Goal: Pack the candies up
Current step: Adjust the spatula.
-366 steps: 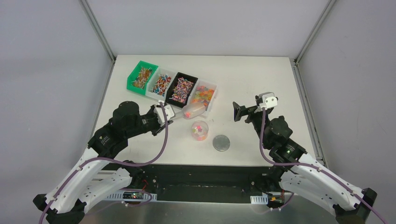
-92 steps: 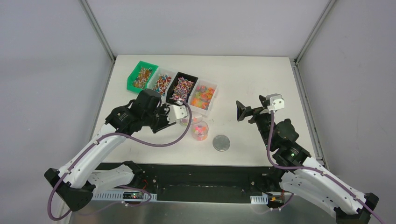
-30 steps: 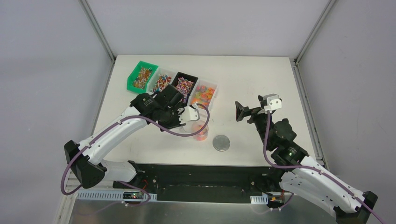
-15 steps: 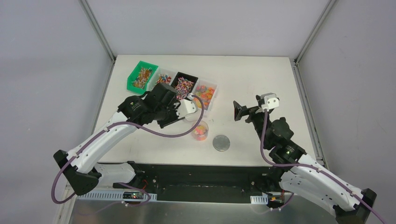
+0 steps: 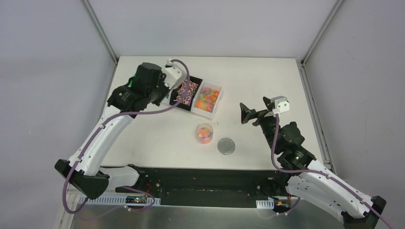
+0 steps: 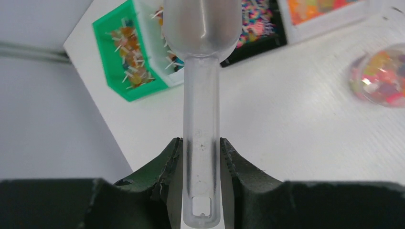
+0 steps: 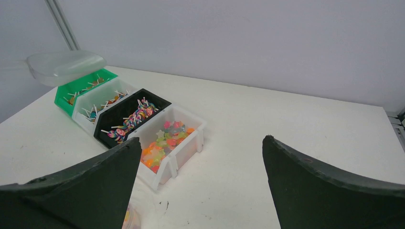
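The candies lie sorted in a row of bins: a green bin [image 6: 126, 62], a white one [image 7: 102, 101], a black one [image 5: 186, 92] and a white bin of orange gummies [image 5: 207, 97]. More candies fill the small clear jar [image 5: 204, 133]. My left gripper [image 6: 201, 143] is shut on the handle of a clear plastic scoop [image 6: 201, 95]. The scoop's bowl [image 7: 66, 66] hovers above the left bins, and no candy shows through it. In the top view the left arm [image 5: 143, 86] covers those bins. My right gripper [image 5: 246, 113] stands open and holds nothing, to the right of the bins.
A grey round lid [image 5: 226, 146] lies on the white table [image 5: 267, 81] just right of the jar. Metal frame posts rise at the table's back corners. Grey walls close the space at the left, right and back.
My left arm has swung from the jar up and back to the left end of the bin row, carrying the scoop. The right arm has barely moved.
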Tool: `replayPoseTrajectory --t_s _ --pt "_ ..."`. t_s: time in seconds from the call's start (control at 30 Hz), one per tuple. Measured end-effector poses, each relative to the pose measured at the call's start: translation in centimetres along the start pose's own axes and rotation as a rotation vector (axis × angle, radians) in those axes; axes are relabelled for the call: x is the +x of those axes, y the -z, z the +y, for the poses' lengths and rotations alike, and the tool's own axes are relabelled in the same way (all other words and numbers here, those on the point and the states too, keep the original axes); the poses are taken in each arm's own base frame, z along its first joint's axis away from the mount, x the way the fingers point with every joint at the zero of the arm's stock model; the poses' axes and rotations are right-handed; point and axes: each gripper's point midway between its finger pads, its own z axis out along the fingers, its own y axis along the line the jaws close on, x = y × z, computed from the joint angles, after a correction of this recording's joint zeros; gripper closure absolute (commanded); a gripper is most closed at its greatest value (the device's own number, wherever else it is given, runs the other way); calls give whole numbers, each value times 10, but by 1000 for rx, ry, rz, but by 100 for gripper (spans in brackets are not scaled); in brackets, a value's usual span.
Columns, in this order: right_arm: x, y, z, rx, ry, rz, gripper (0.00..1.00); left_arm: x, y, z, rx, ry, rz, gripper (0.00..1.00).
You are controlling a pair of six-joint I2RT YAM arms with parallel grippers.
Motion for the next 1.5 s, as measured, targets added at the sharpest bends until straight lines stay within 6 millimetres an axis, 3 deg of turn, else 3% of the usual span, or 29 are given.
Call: replayPoseTrajectory --t_s 0.13,0.43,0.83,1.17,1.5 --pt "-1 0 0 -2 -3 -7 0 12 -3 48 -115 121 24 100" --pt "-5 2 8 -53 -11 -21 0 33 -38 75 -131 194 129 100" --pt "-9 15 35 -209 -138 -25 0 87 -69 147 -185 333 288 100" --pt "-9 29 49 -306 -212 -14 0 153 -61 160 -201 323 464 100" --pt "-5 31 53 -324 -205 3 0 163 -56 155 -161 258 517 100"
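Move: The left hand already holds the clear spatula. The green tray, on whose left side the move ends, lies about 25 cm ahead, 15 cm to the left and 27 cm below it. The lollipop tray is some 21 cm ahead and 4 cm left, the black tray 18 cm ahead and 10 cm right, and the candy jar 5 cm back and 18 cm right. From the empty right hand, the green tray is roughly 29 cm ahead, 62 cm left. The left hand keeps its pinch on the spatula handle and swings it about 20 cm left, going forward and sinking some 8 cm, towards the green tray and the table's left edge, then easing back a little as it slows; on the way the wrist turns counter-clockwise and the blade tips down more steeply. The right hand, open and touching nothing, draws back and left by about 5 cm and turns some 20 degrees counter-clockwise. ##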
